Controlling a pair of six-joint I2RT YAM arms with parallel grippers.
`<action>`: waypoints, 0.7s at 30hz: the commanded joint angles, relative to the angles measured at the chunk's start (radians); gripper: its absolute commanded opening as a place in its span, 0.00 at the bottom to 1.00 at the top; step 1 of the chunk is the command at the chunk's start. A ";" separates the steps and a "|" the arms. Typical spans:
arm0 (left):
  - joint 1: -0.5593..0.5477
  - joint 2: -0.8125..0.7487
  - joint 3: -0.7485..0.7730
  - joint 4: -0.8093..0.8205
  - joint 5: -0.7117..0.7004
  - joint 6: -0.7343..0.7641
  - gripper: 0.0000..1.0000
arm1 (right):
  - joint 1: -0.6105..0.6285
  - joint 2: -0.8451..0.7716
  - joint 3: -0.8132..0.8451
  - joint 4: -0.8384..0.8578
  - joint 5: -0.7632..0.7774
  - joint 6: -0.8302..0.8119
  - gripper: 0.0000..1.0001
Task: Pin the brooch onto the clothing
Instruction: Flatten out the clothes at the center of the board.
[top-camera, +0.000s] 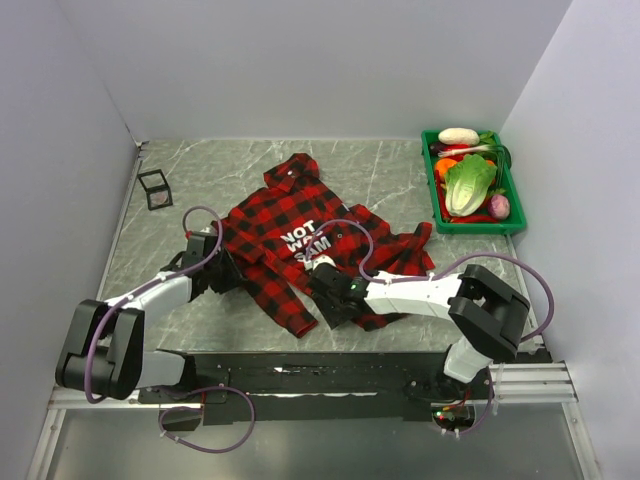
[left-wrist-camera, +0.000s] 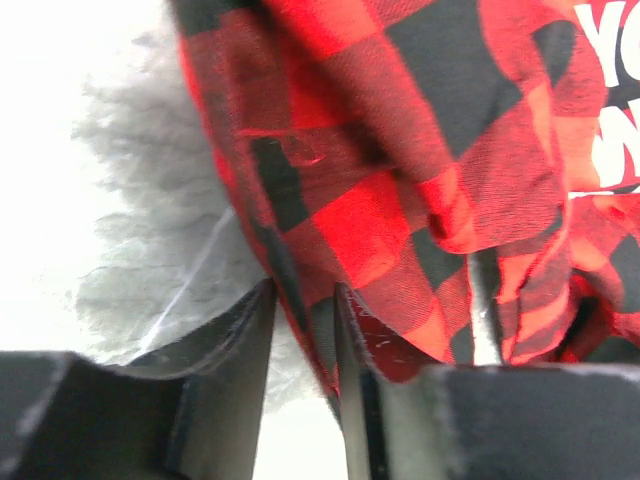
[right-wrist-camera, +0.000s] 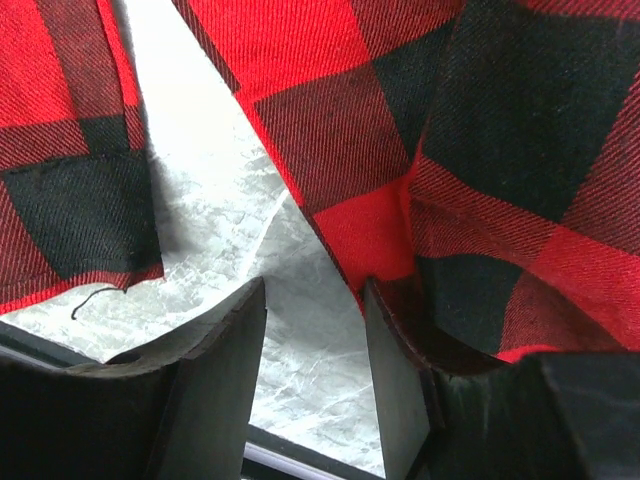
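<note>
The clothing (top-camera: 280, 225), a red-and-black plaid shirt with white letters, lies rumpled in the middle of the table. My left gripper (top-camera: 230, 270) is at its left hem. In the left wrist view the left gripper (left-wrist-camera: 303, 292) has its jaws a narrow gap apart, and the shirt's edge (left-wrist-camera: 300, 300) runs down between them along the right finger. My right gripper (top-camera: 326, 287) sits low at the shirt's lower front. Close up, the right gripper (right-wrist-camera: 313, 292) is open over bare table, with the cloth (right-wrist-camera: 380, 230) touching its right finger. The brooch is out of view.
A green crate (top-camera: 437, 205) of vegetables stands at the back right. A small black wire-frame cube (top-camera: 155, 188) sits at the back left. The grey marble table (top-camera: 200, 170) is walled on three sides, and its front edge lies on the near side of both grippers.
</note>
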 joint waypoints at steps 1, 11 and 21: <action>0.006 -0.036 -0.021 0.057 -0.041 -0.030 0.34 | 0.008 -0.006 0.023 0.022 0.047 -0.012 0.52; 0.039 -0.117 -0.004 -0.004 -0.107 -0.006 0.01 | 0.005 -0.002 0.027 0.016 0.116 -0.002 0.52; 0.114 -0.284 0.050 -0.130 -0.178 0.022 0.01 | 0.002 0.017 0.035 0.021 0.143 -0.001 0.52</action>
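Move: Between the left hand's open fingers, about 1 cm below their midpoint, runs the outer edge of the flannel's left sleeve. From this hand, the cuff lies some 12 cm right and 9 cm back, the white lettering about 13 cm right and 9 cm ahead. The right hand has the shirt hem level with it, roughly 1 cm to its right and just below; the cuff lies about 7 cm to its left, about level fore and aft. Closing onto the sleeve's edge, the left fingers pinch the cloth near the table, then the hand carries it left by about 5 cm while rising some 4 cm, turning about 10 degrees counter-clockwise. The right hand stays low at the hem with fingers half open, one fingertip on the cloth, easing only 1.5 cm forward as its fingertips tilt slightly outward. ##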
